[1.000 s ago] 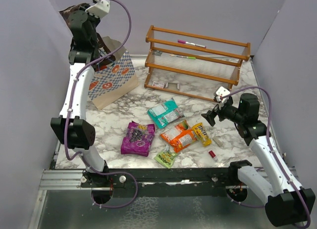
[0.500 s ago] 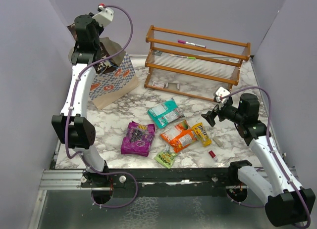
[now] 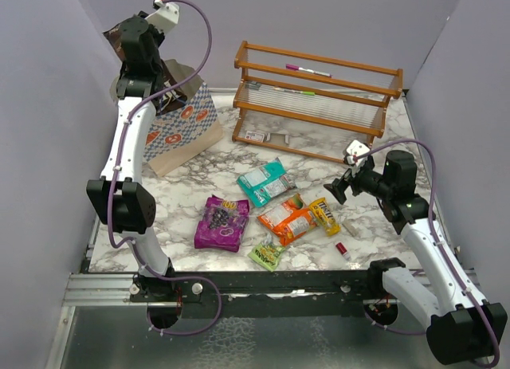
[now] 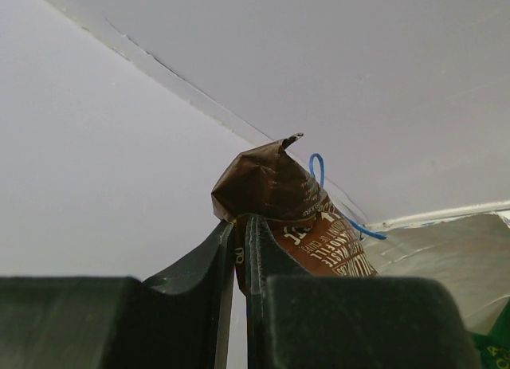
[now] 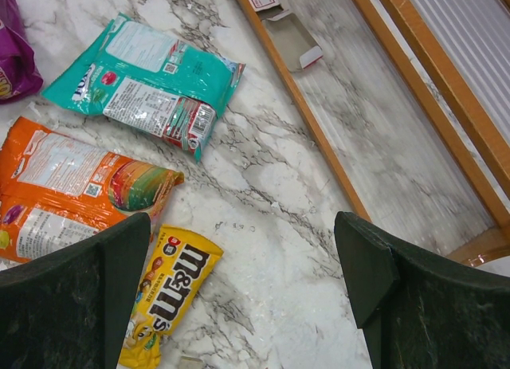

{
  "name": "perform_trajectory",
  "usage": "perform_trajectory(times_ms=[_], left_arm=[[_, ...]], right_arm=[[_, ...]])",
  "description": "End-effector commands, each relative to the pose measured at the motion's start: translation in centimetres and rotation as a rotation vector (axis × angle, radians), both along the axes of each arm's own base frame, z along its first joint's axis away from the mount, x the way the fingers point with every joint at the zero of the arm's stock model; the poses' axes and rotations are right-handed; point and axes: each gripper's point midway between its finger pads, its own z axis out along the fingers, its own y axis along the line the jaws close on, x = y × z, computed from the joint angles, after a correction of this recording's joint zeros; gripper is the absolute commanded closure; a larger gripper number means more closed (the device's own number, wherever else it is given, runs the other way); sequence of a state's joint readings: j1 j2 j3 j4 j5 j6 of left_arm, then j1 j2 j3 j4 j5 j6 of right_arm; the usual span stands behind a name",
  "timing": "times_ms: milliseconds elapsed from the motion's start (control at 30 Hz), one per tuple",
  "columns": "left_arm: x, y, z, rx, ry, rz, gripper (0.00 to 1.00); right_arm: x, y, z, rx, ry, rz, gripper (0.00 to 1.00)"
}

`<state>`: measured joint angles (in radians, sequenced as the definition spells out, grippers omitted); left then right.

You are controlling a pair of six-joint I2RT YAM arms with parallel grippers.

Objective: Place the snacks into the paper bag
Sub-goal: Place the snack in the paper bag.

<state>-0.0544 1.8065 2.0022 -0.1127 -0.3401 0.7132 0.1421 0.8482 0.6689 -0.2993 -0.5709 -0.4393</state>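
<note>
My left gripper (image 3: 121, 41) is raised at the far left, above the back of the paper bag (image 3: 187, 126), and is shut on a brown snack packet (image 4: 275, 194). The bag's blue cord handle (image 4: 317, 166) and cream inside (image 4: 446, 249) show just beyond the packet. Teal (image 3: 266, 182), purple (image 3: 222, 221), orange (image 3: 287, 219), yellow (image 3: 324, 215) and small light-green (image 3: 267, 253) packets lie on the marble table. My right gripper (image 3: 333, 190) hovers open with nothing in it, just right of the yellow packet (image 5: 171, 293), with the orange (image 5: 72, 186) and teal (image 5: 147, 86) packets beyond.
A wooden rack (image 3: 319, 98) stands at the back right, its base rail (image 5: 319, 138) close ahead of my right gripper. A tiny red cylinder (image 3: 341, 248) and a small beige stick (image 3: 349, 224) lie near the yellow packet. Grey walls close in on both sides.
My left gripper, with the brown packet in it, dipped toward the bag's mouth and rose again slightly. The right arm and the packets on the table have not moved.
</note>
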Motion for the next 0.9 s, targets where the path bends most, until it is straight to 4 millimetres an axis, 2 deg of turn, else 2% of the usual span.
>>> perform_trajectory(times_ms=[0,133,267,600,867], left_arm=[[-1.2,1.4,4.3,-0.015,-0.156,0.076,1.00],[-1.5,1.8,5.2,-0.022,-0.186,0.101,1.00],[-1.5,1.6,5.3,-0.032,-0.191,0.097,1.00],[-1.4,0.5,1.8,0.012,-0.130,0.087,1.00],[-1.7,0.1,0.1,0.032,-0.106,0.091,1.00]], right_arm=[[-0.3,0.0,-0.2,0.000,0.004,0.013,0.01],[-0.2,0.1,-0.3,0.000,0.011,0.014,0.01],[-0.2,0.0,-0.4,-0.001,0.011,0.011,0.01],[-0.1,0.0,-0.6,-0.002,0.020,0.012,0.01],[0.0,0.0,-0.7,-0.004,0.023,0.008,0.01]])
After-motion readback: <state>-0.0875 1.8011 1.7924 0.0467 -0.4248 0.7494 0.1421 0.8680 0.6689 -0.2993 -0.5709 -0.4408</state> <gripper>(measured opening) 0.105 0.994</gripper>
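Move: The brown snack bag is already pinched in the left hand, its lower part hanging towards the paper bag's mouth. The mouth's middle lies about 15 cm below that hand, some 4 cm to its right and 3 cm back. The green snack already inside is about 8 cm right, level fore-and-aft and 22 cm down; the teal snack lies 18 cm back, 35 cm right, 45 cm down. From the right hand the mouth is about 24 cm ahead, 52 cm left and 12 cm above. The brown snack bag, still pinched in the left fingers, is first lifted some 1.5 cm with a slight swing to the left, then lowered faster, about 7 cm, down towards the paper bag's mouth. The left wrist tips up a few degrees, then back down, and the fingers keep their hold. ##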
